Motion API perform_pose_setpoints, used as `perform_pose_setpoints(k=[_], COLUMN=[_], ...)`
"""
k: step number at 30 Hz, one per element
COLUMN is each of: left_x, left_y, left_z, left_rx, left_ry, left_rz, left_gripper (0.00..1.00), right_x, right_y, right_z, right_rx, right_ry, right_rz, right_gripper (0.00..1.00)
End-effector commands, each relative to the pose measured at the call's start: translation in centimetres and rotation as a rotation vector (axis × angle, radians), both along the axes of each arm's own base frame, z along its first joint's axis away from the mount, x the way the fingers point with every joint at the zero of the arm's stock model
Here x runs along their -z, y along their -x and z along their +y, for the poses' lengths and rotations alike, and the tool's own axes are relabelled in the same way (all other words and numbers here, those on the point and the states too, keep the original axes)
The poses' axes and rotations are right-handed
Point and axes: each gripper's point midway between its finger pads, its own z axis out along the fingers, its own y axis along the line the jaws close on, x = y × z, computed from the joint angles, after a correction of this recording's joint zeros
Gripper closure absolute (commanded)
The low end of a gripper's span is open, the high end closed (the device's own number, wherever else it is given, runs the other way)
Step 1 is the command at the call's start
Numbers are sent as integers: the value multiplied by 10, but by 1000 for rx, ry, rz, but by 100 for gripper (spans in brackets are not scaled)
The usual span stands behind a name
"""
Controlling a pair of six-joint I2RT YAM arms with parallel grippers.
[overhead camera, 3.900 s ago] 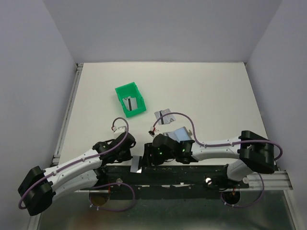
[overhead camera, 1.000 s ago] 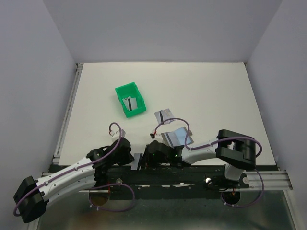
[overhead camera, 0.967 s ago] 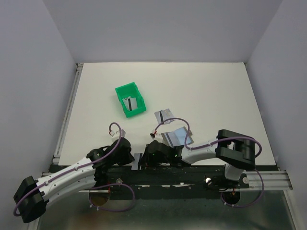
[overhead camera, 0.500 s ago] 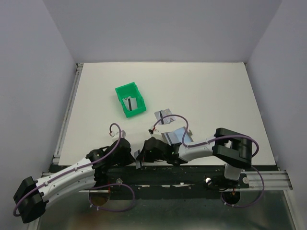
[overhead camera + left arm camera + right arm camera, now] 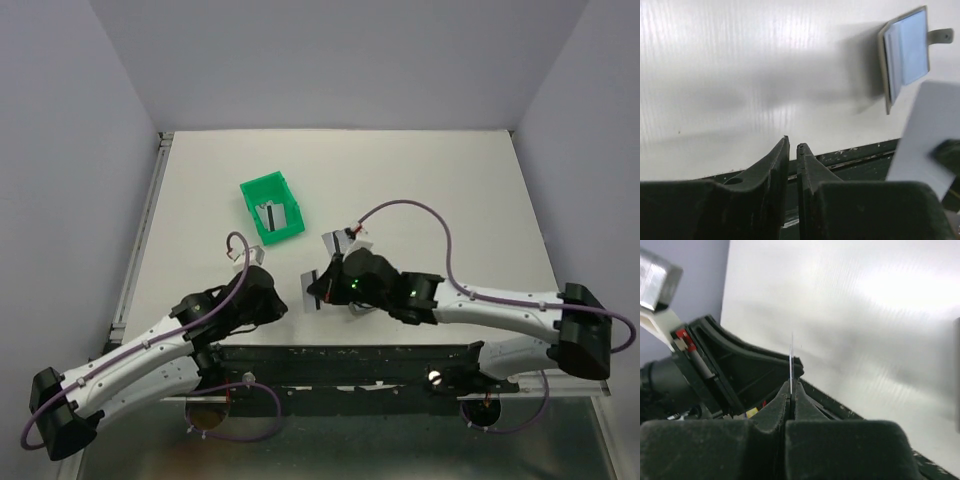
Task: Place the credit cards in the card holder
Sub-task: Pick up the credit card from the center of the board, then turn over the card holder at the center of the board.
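My right gripper is shut on a whitish credit card, held upright well above the table. The right wrist view shows this card edge-on between the closed jaws. My left gripper sits just left of it, its jaws a narrow gap apart with nothing between them. The left wrist view shows the held card and the card holder lying open, blue-grey inside up. A second card lies flat on the table. A third lies in the green bin.
The green bin stands left of centre on the white table. A dark rail runs along the table's front edge, right by both grippers. The right arm stretches across the front right and hides the card holder from above.
The right gripper closed on the card at the front edge and carried it up and away from the rail. The left gripper's jaws parted slightly and let go. The right arm stretched out.
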Motion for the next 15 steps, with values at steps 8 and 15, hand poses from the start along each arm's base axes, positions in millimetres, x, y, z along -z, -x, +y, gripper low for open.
perform_pose_setpoints(k=[8,15], left_x=[-81,-99], left_y=[-74,-106], left_z=[-87,-158], left_rx=[233,388], left_ry=[-21,20], left_rz=[-252,-285], left_gripper=[71,76], right_x=[-4,17], right_y=[-69,-87], right_z=[-170,-209], right_rx=[192,212], right_ry=[317,391], right_rz=[-20,65], right_gripper=[100,100])
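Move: The open card holder lies on the table about 10 cm ahead of the empty left hand, 21 cm to its right and some 8 cm below. From the right hand, which already holds a credit card, the holder is roughly 9 cm ahead, 15 cm right and 14 cm down. The overlapping card pair lies flat about 24 cm ahead and 15 cm right of the left hand, or 22 cm ahead and 9 cm right of the right hand. Still pinching the credit card, the right hand swings about 19 cm right and 10 cm forward to over the card holder, arching up nearly 5 cm and sinking back as its wrist turns clockwise and its left side dips. The left hand follows with fingers barely open, reaching about 12 cm right and 9 cm forward towards the card holder while rising some 8 cm, its fingers swinging clockwise and tipping up; it touches nothing at the end. ##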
